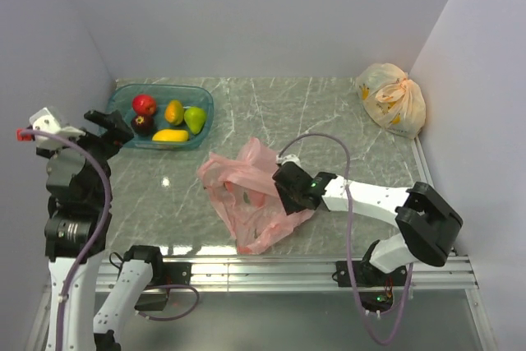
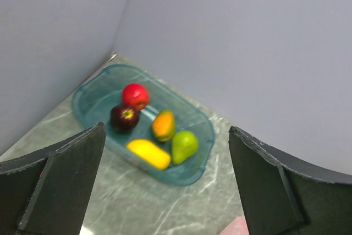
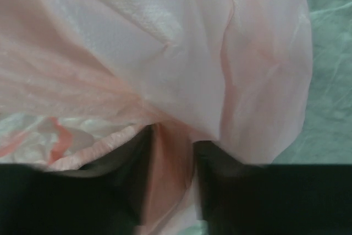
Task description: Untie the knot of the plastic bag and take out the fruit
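Observation:
The pink plastic bag (image 1: 251, 195) lies flat and crumpled on the table's middle near the front. My right gripper (image 1: 279, 189) is opening around a fold of the bag (image 3: 170, 174); pink film fills the right wrist view. The fruit sits in a teal tray (image 1: 205, 113) at the back left: red apple (image 1: 144, 104), dark purple one (image 1: 143, 124), orange-yellow one (image 1: 173, 112), green pear (image 1: 195, 118), yellow oblong one (image 1: 170, 136). My left gripper (image 1: 109, 125) is open and empty, raised beside the tray's left end. The left wrist view shows the tray (image 2: 195, 174) with the fruit.
A pale yellow bag with orange print (image 1: 393, 99), knotted, sits at the back right corner. Grey walls close in the left, back and right. A metal rail (image 1: 271, 269) runs along the front edge.

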Controlling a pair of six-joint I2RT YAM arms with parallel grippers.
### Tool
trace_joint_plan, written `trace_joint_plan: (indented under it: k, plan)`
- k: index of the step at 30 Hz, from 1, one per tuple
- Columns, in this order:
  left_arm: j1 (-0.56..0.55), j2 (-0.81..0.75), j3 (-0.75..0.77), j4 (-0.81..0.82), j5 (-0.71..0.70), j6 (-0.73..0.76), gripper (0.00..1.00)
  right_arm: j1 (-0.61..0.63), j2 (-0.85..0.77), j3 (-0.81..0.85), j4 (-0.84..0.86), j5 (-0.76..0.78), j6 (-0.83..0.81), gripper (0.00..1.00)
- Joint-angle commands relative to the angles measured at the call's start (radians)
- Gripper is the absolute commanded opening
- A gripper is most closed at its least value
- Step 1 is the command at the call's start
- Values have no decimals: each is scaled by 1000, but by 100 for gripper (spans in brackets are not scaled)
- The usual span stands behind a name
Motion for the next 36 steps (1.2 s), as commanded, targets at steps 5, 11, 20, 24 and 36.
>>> trace_joint_plan:
  k: [5,11,20,24,36]
  plan:
    - [-4,-142,18,-167,-135,48,99,58,-179,180,-113,116,-7,79]
    - [-4,-211,72,-257,-142,71,99,58,-328,293,-196,206,-7,100]
    - [-79,-371,18,-365,-260,92,99,57,-696,193,-66,550,22,100]
    - [-91,-483,-49,-322,-256,125,99,58,-888,44,31,653,2,100]
    - [-99,-652,-126,-186,-261,183,99,57,-1218,-187,146,773,-42,100]
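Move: The opened pink bag lies at the right fingertips, its middle about 8 cm left, 2 cm ahead and just below; the fruit bin is some 32 cm left and 24 ahead, the other bag 27 right and 29 ahead. From the high left hand, the pink bag's middle is about 27 cm right, level fore-and-aft, and 40 cm below. Opening wide, the right hand rises about 25 cm off the pink bag and swings right; left draws back. ##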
